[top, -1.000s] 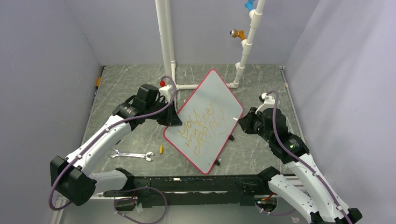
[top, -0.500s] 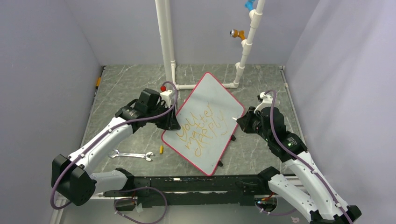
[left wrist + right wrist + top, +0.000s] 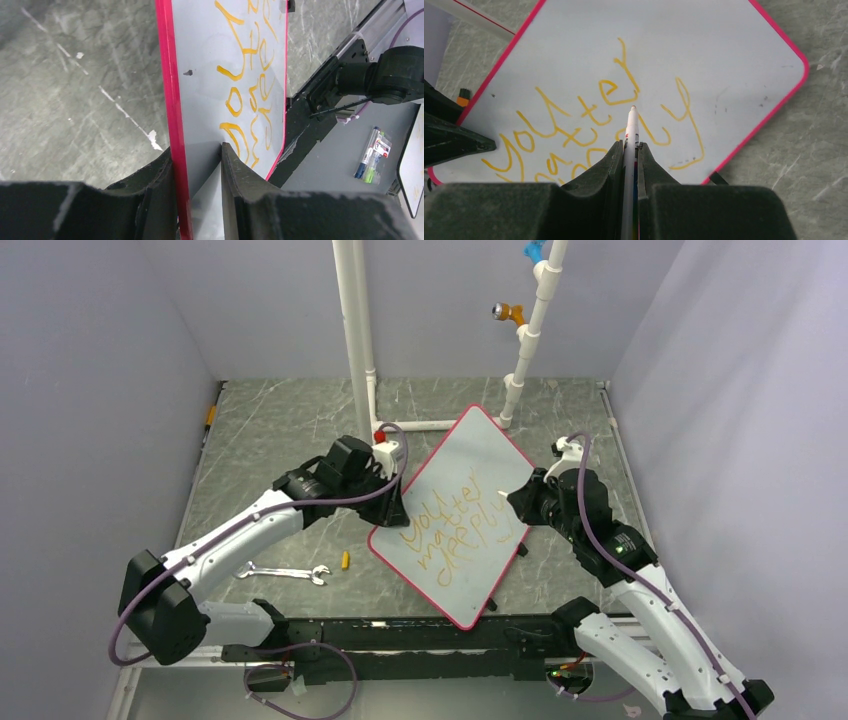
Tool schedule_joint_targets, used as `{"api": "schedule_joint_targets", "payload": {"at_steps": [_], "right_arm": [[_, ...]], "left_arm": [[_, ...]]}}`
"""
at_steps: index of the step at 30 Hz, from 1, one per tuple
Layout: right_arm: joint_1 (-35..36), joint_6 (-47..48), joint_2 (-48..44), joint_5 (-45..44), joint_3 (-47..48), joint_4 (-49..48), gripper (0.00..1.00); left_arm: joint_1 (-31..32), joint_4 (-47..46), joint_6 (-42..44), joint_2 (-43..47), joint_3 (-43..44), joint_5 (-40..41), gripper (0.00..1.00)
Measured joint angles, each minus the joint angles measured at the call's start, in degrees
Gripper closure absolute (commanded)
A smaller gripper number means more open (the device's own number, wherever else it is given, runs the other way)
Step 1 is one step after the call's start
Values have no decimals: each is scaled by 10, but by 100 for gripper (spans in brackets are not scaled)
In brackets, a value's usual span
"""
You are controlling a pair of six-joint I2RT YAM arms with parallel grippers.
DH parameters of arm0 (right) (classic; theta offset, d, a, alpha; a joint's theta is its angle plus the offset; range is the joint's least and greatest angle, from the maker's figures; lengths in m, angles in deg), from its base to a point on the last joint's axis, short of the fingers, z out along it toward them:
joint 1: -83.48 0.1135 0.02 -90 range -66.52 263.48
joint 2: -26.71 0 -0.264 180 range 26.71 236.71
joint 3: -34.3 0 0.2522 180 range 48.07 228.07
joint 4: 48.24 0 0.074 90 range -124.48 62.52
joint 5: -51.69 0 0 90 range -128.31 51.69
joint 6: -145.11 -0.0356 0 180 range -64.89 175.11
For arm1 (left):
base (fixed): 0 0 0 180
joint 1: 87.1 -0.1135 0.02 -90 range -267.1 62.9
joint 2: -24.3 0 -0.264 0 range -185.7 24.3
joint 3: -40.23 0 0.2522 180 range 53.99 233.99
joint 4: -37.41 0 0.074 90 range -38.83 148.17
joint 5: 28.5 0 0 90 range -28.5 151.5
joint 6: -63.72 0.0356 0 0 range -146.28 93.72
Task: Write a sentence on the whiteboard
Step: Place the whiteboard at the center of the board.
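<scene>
The whiteboard, pale with a red rim, lies at an angle mid-table. The sentence runs across it in slanted orange-yellow lines, reading roughly "You matter deeply". My left gripper straddles the board's left rim. In the left wrist view one finger presses the rim of the whiteboard and the other finger's tip rests on its face beside the sentence; the left gripper is part open around the rim. My right gripper is shut on a white marker, whose tip hovers over the sentence on the whiteboard.
A steel wrench and a small yellow cap lie left of the board. White pipe posts stand at the back, one post carrying an orange fitting. A black rail edges the front. Spare markers lie beyond it.
My left gripper has moved right, and the whiteboard has slid and turned right with it. The right arm with the marker has hardly shifted.
</scene>
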Motion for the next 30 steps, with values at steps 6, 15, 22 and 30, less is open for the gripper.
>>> {"api": "schedule_joint_targets", "payload": {"at_steps": [6, 15, 22, 30], "right_arm": [[0, 4, -8, -10, 0, 3, 100], [0, 8, -23, -19, 3, 26, 100], [0, 13, -23, -26, 14, 32, 100], [0, 13, -22, -27, 16, 33, 100]], "left_arm": [[29, -10, -8, -23, 8, 9, 57], [46, 8, 8, -27, 8, 41, 43], [47, 12, 8, -26, 13, 52, 40], [49, 43, 7, 4, 39, 84, 32]]}}
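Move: The whiteboard's middle lies about 11 cm to the right of the left hand and level with it fore and aft, roughly 1 cm lower; its far-left edge is between that hand's fingers. From this hand the yellow cap is some 11 cm left and 8 cm back, and the white pipe corner some 5 cm left and 19 cm ahead, both slightly lower. From the right hand, the board's middle is about 10 cm left, 4 cm back and 6 cm down. The whiteboard, still between the left fingers by its far-left edge, gets a last small shift to the robot's right, about 1.5 cm; the fingers then open wide and let go while the left hand sinks roughly 1 cm. Finally that hand rises some 2.5 cm, easing back left. The right hand keeps its grip on the marker and draws about 1.5 cm right, edging up. ##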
